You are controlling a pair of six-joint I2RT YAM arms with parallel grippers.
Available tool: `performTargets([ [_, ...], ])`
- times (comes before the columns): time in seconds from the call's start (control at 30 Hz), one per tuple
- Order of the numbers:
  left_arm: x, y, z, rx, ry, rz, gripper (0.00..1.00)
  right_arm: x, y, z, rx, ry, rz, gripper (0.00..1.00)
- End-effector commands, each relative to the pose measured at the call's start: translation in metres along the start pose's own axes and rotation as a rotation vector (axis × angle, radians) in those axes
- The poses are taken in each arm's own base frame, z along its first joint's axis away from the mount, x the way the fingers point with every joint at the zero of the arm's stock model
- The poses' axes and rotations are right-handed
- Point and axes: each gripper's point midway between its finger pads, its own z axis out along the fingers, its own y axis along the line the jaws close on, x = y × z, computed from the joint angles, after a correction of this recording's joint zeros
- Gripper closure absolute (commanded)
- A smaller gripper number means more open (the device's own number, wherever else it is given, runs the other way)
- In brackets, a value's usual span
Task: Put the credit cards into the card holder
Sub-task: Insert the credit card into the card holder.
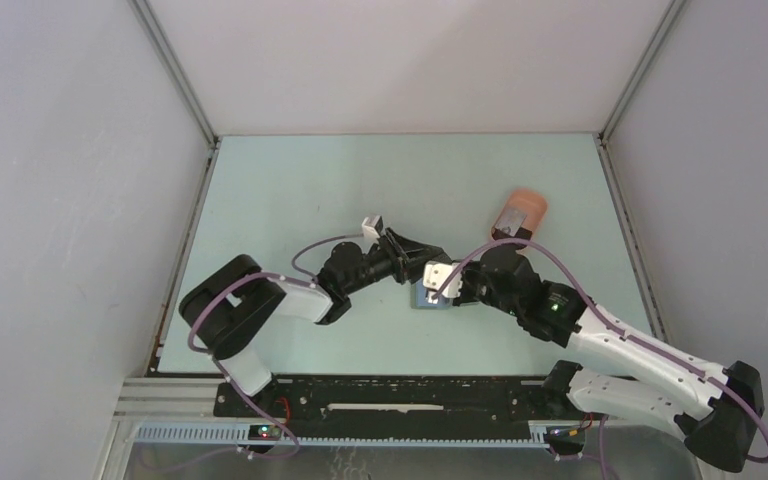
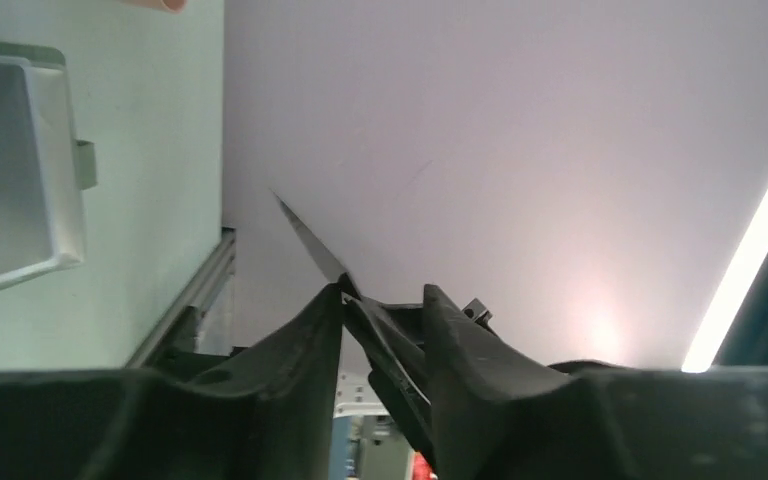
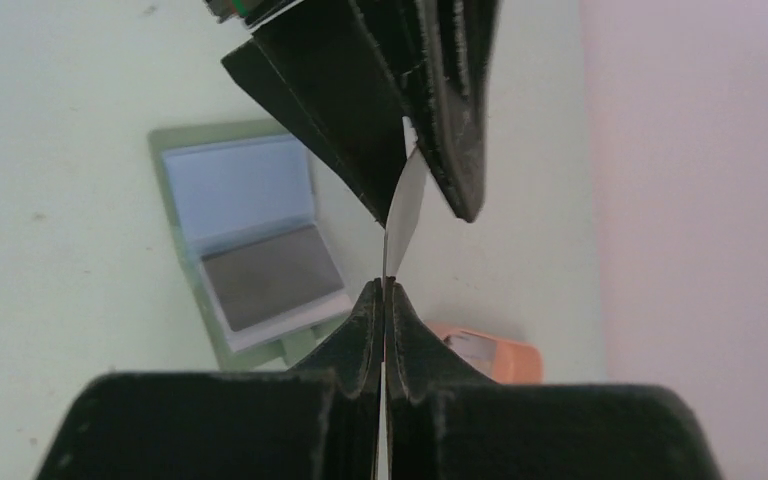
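My right gripper [image 3: 384,287] is shut on a thin silvery credit card [image 3: 403,205], seen edge-on and held above the table. The card's far end lies between the fingers [image 3: 450,120] of my left gripper [image 2: 382,292]. Those jaws stand a little apart: the card [image 2: 310,238] runs slantwise through the gap and touches the left fingertip. From above, the two grippers [image 1: 412,265] [image 1: 440,283] meet at mid-table over the card holder [image 1: 428,298]. The grey-green card holder [image 3: 250,235] lies open and flat, showing its inner pockets. A second card [image 3: 470,348] lies in the tray.
A salmon-pink oval tray [image 1: 522,212] sits to the back right of the grippers, near the right wall; it also appears low in the right wrist view [image 3: 510,362]. White enclosure walls surround the pale green table [image 1: 310,190].
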Motion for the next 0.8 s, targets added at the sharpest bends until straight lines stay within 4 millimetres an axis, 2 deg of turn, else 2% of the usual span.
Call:
performTargets([
  [0.0,0.013,-0.055,0.008,0.222,0.071,-0.026,0.69,-0.005,-0.01,0.006,0.09,0.023,-0.089,1.0],
  [0.1,0.013,-0.053,0.008,0.236,0.082,-0.02,0.89,-0.006,-0.007,0.007,0.079,0.024,-0.102,0.98],
  [0.13,0.014,-0.053,0.008,0.239,0.088,-0.012,0.94,-0.006,-0.004,0.007,0.067,0.024,-0.104,0.91],
  [0.2,0.014,-0.055,0.008,0.252,0.091,0.044,0.98,-0.003,0.001,0.005,0.037,0.025,-0.101,0.7],
  [0.27,0.012,-0.059,0.004,0.268,0.081,0.126,1.0,0.0,0.005,0.001,0.004,0.012,-0.084,0.42],
  [0.37,0.003,-0.056,-0.003,0.25,0.048,0.306,1.0,-0.002,0.008,-0.012,-0.069,-0.034,-0.029,0.19],
  [0.4,0.0,-0.053,-0.006,0.228,0.037,0.381,1.0,-0.007,0.012,-0.018,-0.116,-0.075,-0.008,0.04],
  [0.43,-0.002,-0.05,-0.008,0.204,0.031,0.46,1.0,-0.009,0.013,-0.025,-0.143,-0.104,0.019,0.01],
  [0.57,-0.002,-0.031,-0.021,0.095,0.061,0.862,1.0,-0.025,0.009,-0.054,-0.22,-0.237,0.187,0.0],
  [0.67,0.011,-0.034,-0.038,0.142,0.133,1.094,1.0,-0.032,0.009,-0.06,-0.275,-0.297,0.38,0.0],
  [0.77,0.021,-0.034,-0.05,0.193,0.177,1.233,1.0,-0.05,0.008,-0.069,-0.391,-0.371,0.561,0.02],
])
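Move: Just right of the left fingertips, about 2 cm off and 1 cm ahead, is the middle of the card; from the right hand, which still grips it, that middle lies roughly 3 cm to the left and 2 cm ahead. The open card holder lies some 18 cm below, 3 cm ahead and 3 cm right of the left hand. The orange tray is about 20 cm ahead of the left hand and 20 cm to its right, 17 cm lower. Easing about 1 cm farther in towards the right hand, the left fingers close from half open and pinch the card. The right fingers then let go, opening wide, and that hand backs away to the right and up by some 5 cm. Once the right has opened, the left carries the card up about 6 cm and 3 cm to the left, a little back, rolling roughly 50 degrees. ##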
